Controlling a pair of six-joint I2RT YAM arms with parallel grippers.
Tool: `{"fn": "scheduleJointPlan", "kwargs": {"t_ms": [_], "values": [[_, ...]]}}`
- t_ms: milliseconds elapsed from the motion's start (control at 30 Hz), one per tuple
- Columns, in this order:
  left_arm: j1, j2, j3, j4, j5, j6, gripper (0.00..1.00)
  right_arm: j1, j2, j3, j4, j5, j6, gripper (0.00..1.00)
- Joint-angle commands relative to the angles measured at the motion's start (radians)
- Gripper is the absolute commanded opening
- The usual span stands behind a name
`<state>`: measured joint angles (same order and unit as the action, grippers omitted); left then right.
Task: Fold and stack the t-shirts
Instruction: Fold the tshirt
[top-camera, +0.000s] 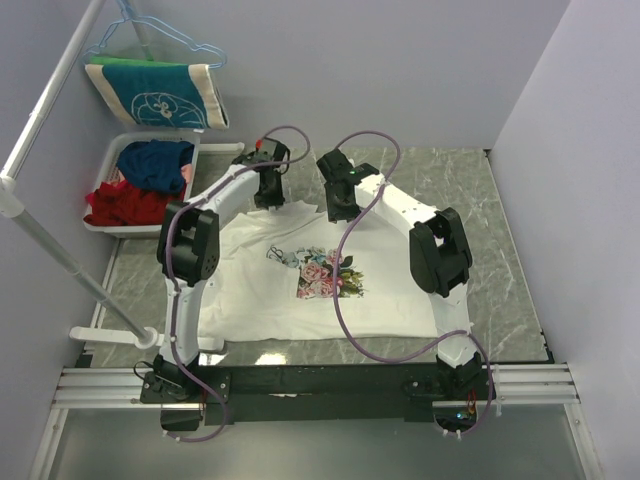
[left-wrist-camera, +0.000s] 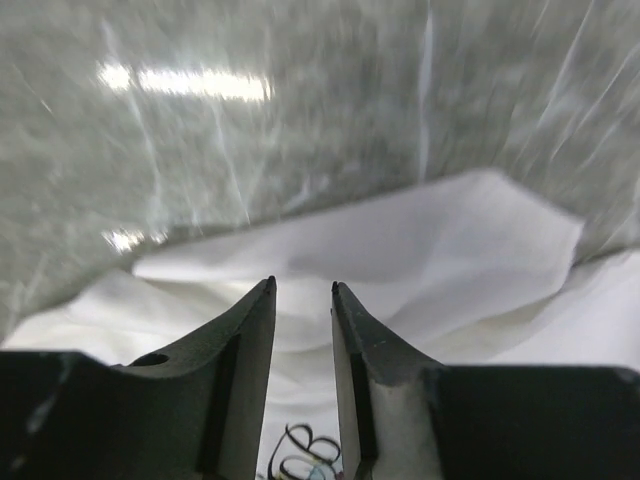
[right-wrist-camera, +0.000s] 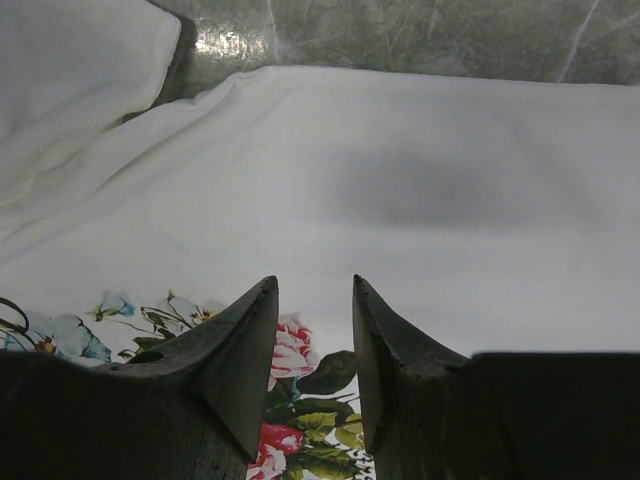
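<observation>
A cream-white t-shirt (top-camera: 262, 300) lies spread on the grey marbled table (top-camera: 500, 260), its flower print (top-camera: 325, 272) and dark script facing up. My left gripper (top-camera: 270, 196) hangs over the shirt's far left edge. In the left wrist view the left gripper (left-wrist-camera: 302, 286) is open by a narrow gap, with only rumpled white cloth (left-wrist-camera: 420, 250) beneath it. My right gripper (top-camera: 338, 206) is over the far middle of the shirt. In the right wrist view the right gripper (right-wrist-camera: 315, 281) is open above the roses (right-wrist-camera: 297, 350) and smooth cloth (right-wrist-camera: 420, 180), with nothing between its fingers.
At the back left, a white basket (top-camera: 160, 137) holds red and blue clothes. Behind it a teal and cream cloth (top-camera: 155, 92) hangs from a blue hanger. A white pole (top-camera: 60, 255) slants along the left side. Walls close in the back and right.
</observation>
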<state>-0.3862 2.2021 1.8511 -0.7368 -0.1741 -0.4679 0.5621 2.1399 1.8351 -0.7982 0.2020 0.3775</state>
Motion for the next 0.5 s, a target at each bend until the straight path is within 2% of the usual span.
{"fn": "scheduleJointPlan", "kwargs": {"t_ms": [0, 133, 233, 467], "values": [[0.024, -0.018, 0.086, 0.048, -0.054, -0.023, 0.36, -0.011, -0.015, 0.026, -0.003, 0.027, 0.006, 0.43], [0.032, 0.095, 0.225, -0.009, -0.030, 0.005, 0.34, -0.013, -0.018, 0.023, -0.003, 0.027, 0.006, 0.43], [0.033, 0.142, 0.261, -0.027, -0.010, 0.024, 0.33, -0.016, -0.018, 0.023, -0.004, 0.027, 0.004, 0.43], [0.033, 0.120, 0.186, -0.018, 0.021, 0.040, 0.34, -0.022, -0.020, 0.010, 0.002, 0.033, 0.004, 0.43]]}}
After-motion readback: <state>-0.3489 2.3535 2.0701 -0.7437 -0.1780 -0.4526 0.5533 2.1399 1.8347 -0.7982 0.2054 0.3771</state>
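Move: The left sleeve's rumpled end lies just ahead of the left hand, about 1 cm forward, 3 cm to its right and 4 cm below; the black script is 12 cm back and 2 cm right, the flower print some 18 cm back and 13 cm right. From the waiting right hand, the sleeve end is about 14 cm left, 5 cm ahead and 5 cm lower. The left hand arcs some 5 cm forward over the sleeve, rising about 3 cm, then sinking back, fingers parted. ##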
